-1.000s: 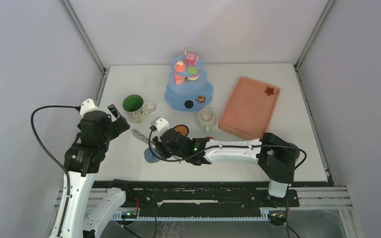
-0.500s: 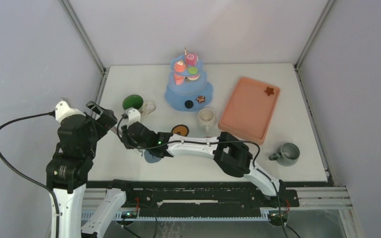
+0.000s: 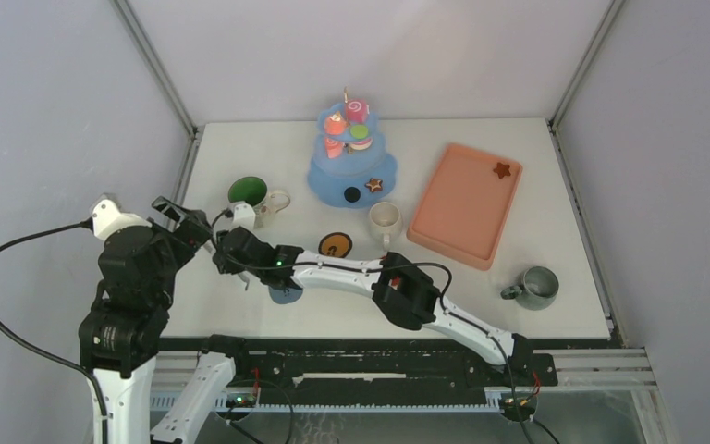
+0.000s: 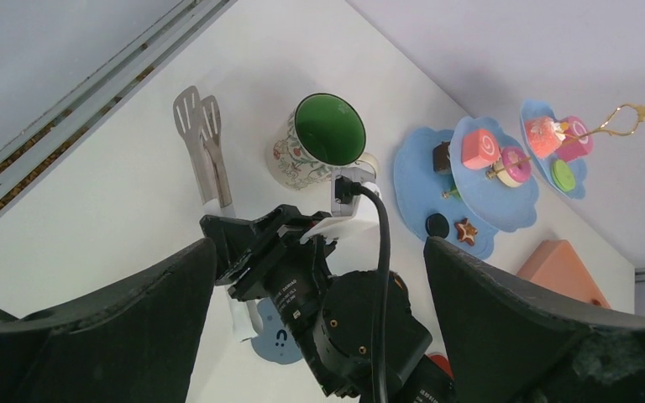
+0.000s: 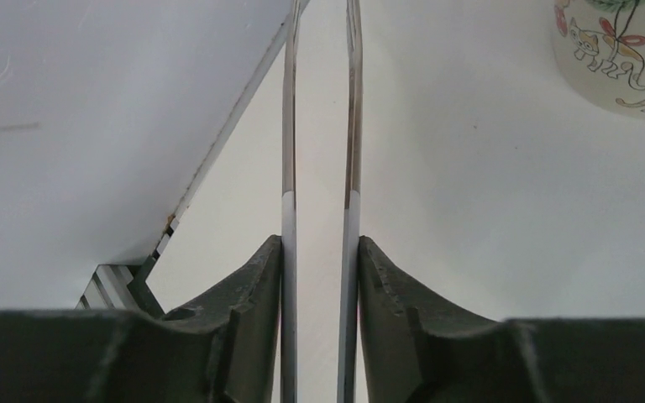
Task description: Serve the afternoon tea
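Note:
My right gripper point(image 5: 319, 243) is shut on a pair of metal tongs point(image 5: 290, 126), one finger against each arm. The tongs point(image 4: 201, 143) point toward the table's left edge, just left of the green mug point(image 4: 327, 138). The right gripper point(image 3: 228, 252) reaches far left across the table. My left gripper point(image 4: 319, 243) hangs wide open above the right wrist, holding nothing. Pastries sit on the blue tiered stand point(image 3: 333, 176): a pink swirl roll point(image 3: 358, 110), a black round point(image 3: 352, 195) and a brown star point(image 3: 373, 185). The cream mug point(image 3: 385, 220) and grey mug point(image 3: 536, 285) stand apart.
A salmon tray point(image 3: 462, 208) at the right carries one brown star point(image 3: 501, 170). An orange coaster point(image 3: 336, 245) and a blue coaster point(image 3: 285, 294) lie near the front middle. The left wall rail runs close beside the tongs.
The right arm has swung left with the tongs toward the green mug, uncovering the grey mug. The left arm has drawn back to the left.

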Controlling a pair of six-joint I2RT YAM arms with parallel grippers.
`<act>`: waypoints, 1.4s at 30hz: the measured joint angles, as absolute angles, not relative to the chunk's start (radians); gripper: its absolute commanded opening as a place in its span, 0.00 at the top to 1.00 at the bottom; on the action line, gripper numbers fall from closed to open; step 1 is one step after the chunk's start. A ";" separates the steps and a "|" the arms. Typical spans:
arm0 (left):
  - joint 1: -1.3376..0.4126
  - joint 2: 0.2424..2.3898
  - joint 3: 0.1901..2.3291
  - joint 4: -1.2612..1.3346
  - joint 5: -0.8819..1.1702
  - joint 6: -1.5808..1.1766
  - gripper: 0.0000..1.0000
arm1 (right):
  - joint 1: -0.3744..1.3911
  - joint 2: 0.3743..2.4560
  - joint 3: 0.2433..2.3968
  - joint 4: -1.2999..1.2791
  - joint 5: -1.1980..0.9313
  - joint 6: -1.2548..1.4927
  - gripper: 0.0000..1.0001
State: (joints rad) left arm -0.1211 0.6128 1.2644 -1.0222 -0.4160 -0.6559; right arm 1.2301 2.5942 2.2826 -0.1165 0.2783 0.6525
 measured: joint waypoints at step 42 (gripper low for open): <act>-0.145 0.846 1.072 -0.975 -0.393 -0.630 0.02 | 0.960 1.466 1.113 -0.178 0.315 0.488 0.32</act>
State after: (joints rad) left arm -0.1452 0.8459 1.0721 -0.9752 -0.3927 -0.6300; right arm 0.9604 1.4658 1.1130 -0.1776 0.3145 0.4885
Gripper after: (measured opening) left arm 0.976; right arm 0.678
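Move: The tongs, still pinched by the right hand, are bound for bare table about 2 cm ahead of it, 5 cm to its left and some 7 cm below. The green mug stands roughly 17 cm ahead and 6 cm to the right; the blue-grey coaster lies 13 cm to the right and about 1 cm back, the orange one 26 cm right and 9 cm ahead. For the left hand, that bare spot is about 12 cm ahead, 4 cm left, 32 cm below. The tongs come free as the right fingers open well beyond their handles, the hand easing back and slightly down by a centimetre or so. It then swings about 32 cm right, rising some 9 cm, away from them towards the white mug. The left hand, open throughout, later sinks about 11 cm and reaches 5 cm forward, tipping down some 20 degrees. ##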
